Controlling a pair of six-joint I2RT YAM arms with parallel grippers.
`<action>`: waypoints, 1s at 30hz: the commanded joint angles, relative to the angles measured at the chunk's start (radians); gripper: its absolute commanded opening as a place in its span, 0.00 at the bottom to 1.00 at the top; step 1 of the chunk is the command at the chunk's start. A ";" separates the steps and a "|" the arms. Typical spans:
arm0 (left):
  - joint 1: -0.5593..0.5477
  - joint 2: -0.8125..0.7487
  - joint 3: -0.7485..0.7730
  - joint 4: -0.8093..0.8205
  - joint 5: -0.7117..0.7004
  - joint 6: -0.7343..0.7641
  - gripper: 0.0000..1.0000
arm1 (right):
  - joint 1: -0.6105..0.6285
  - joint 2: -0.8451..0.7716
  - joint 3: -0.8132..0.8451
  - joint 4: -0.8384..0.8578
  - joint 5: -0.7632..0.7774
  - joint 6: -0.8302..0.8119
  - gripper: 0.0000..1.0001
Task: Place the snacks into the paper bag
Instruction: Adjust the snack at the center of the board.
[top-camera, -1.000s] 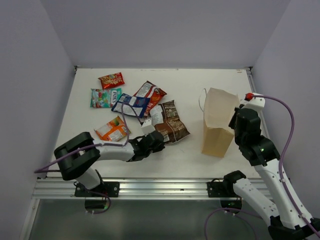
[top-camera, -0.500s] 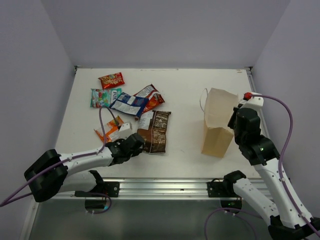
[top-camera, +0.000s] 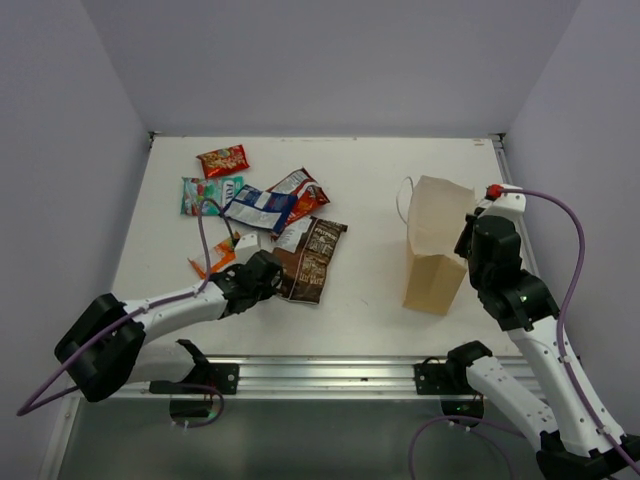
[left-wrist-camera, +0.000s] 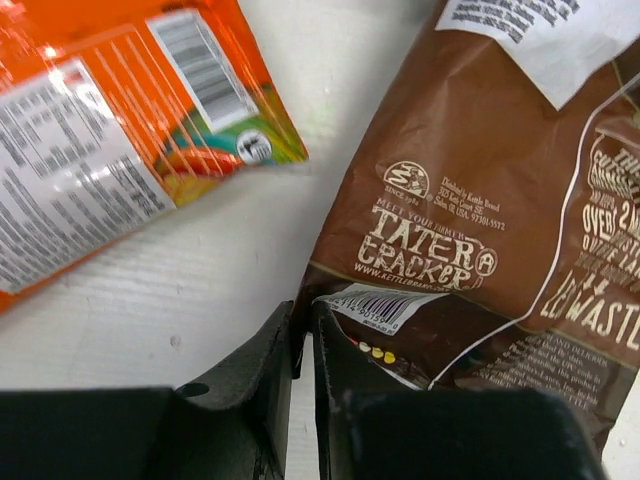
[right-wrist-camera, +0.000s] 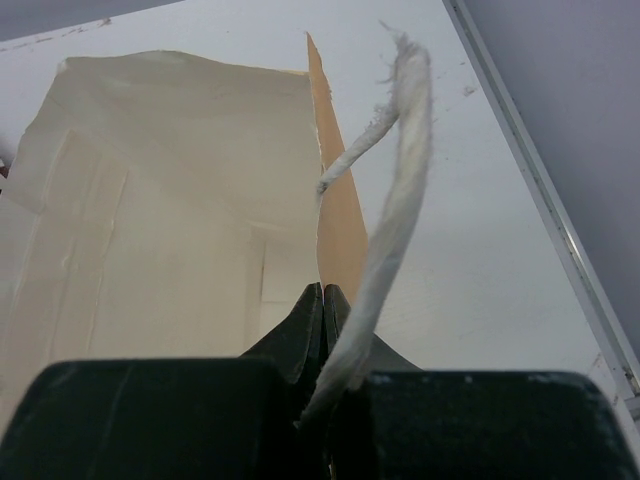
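The snacks lie left of centre: a red packet (top-camera: 222, 160), a teal one (top-camera: 200, 195), a blue-white one (top-camera: 258, 208), a red-white one (top-camera: 302, 188), an orange one (top-camera: 213, 259) (left-wrist-camera: 100, 150) and a dark brown one (top-camera: 312, 262) (left-wrist-camera: 480, 200). My left gripper (top-camera: 272, 281) (left-wrist-camera: 305, 312) sits low at the brown packet's near corner. Its jaws stand a narrow slit apart, with that corner at their tips and bare table showing between them. The paper bag (top-camera: 435, 250) (right-wrist-camera: 150, 200) stands upright at the right. My right gripper (top-camera: 470, 236) (right-wrist-camera: 323, 290) is shut on its rim beside a white cord handle (right-wrist-camera: 400, 180).
Pale walls close the table (top-camera: 370, 180) at the back and on both sides. A metal rail (top-camera: 320, 375) runs along the near edge, where both arm bases are bolted. The right arm's purple cable (top-camera: 570, 230) loops beside the bag.
The brown packet has slid left and toward the near edge and turned, dragged by my left gripper. That gripper's jaws have parted slightly. The right arm and the bag have not moved.
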 joint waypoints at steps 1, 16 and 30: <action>0.068 0.039 0.071 0.073 -0.008 0.112 0.15 | -0.006 -0.006 -0.001 0.032 -0.030 -0.010 0.01; 0.201 0.324 0.411 0.228 0.041 0.417 0.25 | -0.004 -0.004 -0.002 0.029 -0.047 -0.012 0.01; 0.207 -0.020 0.149 0.319 0.217 0.091 0.89 | -0.004 -0.006 -0.001 0.029 -0.051 -0.015 0.01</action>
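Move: The left fingers already have hold of the near left corner of the brown snack bag, whose middle lies about 6 cm ahead of them and 6 cm to the right, about level. The orange packet is some 10 cm to their left and 5 cm ahead; the blue packet sits 18 cm ahead, 3 cm left. From the right hand, the brown bag lies roughly 25 cm left, 3 cm ahead and 26 cm below. The left hand drags the brown bag's corner forward, travelling about 13 cm, then opens and lifts some 9 cm clear. ##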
